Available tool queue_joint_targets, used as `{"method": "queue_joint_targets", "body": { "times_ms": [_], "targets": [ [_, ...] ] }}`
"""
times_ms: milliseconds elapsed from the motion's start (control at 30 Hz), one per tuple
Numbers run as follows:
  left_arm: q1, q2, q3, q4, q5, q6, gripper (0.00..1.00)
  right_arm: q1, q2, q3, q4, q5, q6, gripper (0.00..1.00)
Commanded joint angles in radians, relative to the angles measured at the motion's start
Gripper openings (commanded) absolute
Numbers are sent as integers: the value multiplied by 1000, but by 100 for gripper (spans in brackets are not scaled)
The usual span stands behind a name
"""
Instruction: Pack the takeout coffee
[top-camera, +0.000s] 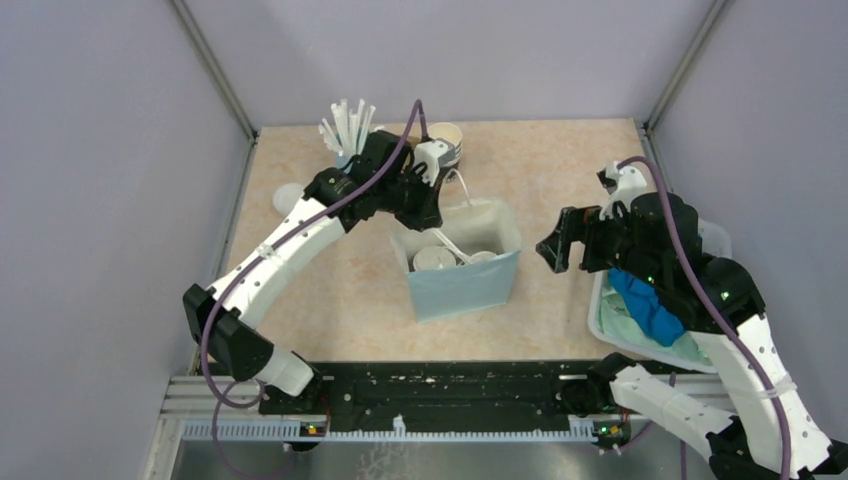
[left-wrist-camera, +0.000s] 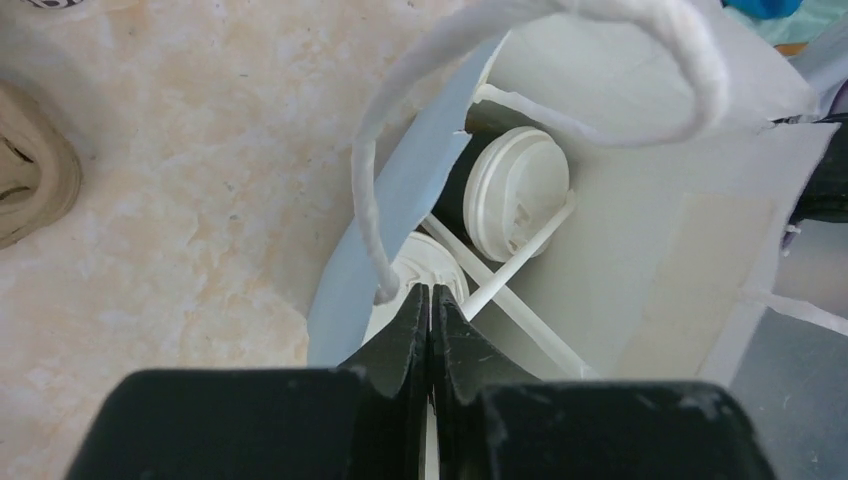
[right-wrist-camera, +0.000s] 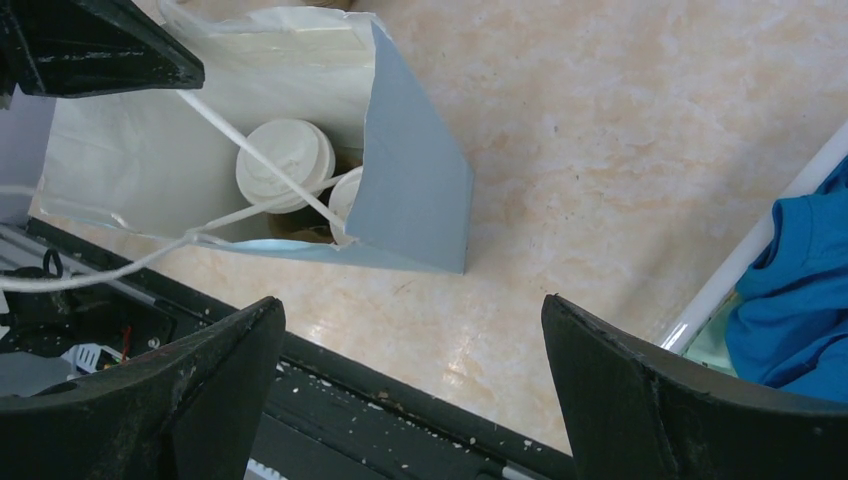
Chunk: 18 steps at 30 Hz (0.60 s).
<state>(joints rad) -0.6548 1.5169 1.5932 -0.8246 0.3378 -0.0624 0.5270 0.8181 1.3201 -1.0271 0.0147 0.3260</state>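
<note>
A light blue paper bag (top-camera: 465, 285) stands open mid-table. Two takeout coffee cups sit inside it, dark brown with white lids (top-camera: 434, 258) (top-camera: 483, 257). The left wrist view shows one lid (left-wrist-camera: 515, 195) tipped toward the camera and the other (left-wrist-camera: 430, 265) just past the fingertips. My left gripper (top-camera: 428, 212) hangs over the bag's back rim, shut on a thin white straw (right-wrist-camera: 260, 160) that slants down between the cups. The bag's white rope handle (left-wrist-camera: 365, 190) loops beside it. My right gripper (top-camera: 553, 250) (right-wrist-camera: 412, 300) hovers right of the bag, open and holding nothing.
A light blue cup of white straws (top-camera: 345, 135) and a stack of brown cups (top-camera: 450, 140) stand at the back. A loose white lid (top-camera: 288, 197) lies at the left. A white bin (top-camera: 600, 310) with blue cloth (top-camera: 645, 305) sits under the right arm.
</note>
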Motion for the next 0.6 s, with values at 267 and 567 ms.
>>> {"method": "queue_joint_targets", "body": {
  "times_ms": [267, 567],
  "targets": [
    [-21, -242, -118, 225, 180, -63, 60, -5, 3, 42, 27, 1, -14, 99],
    [-20, -356, 58, 113, -44, -157, 82, -6, -7, 114, 24, 25, -2, 99]
  ]
}}
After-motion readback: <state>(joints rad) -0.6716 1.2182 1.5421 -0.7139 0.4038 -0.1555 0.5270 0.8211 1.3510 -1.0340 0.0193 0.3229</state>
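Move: The left hand still pinches a straw over the left part of the bag's mouth; the bag's middle lies about 3 cm back, 5 cm right and 12 cm below. In the bag, the left coffee cup is some 3 cm back and 13 cm below, level left-right, and the right coffee cup is 3 cm back, 10 cm right, equally deep. From the idle right hand the bag is roughly 4 cm ahead, 21 cm left and 17 cm lower. The left fingers open wide, letting go of the straw, as the hand rises about 10 cm and backs 5 cm. ##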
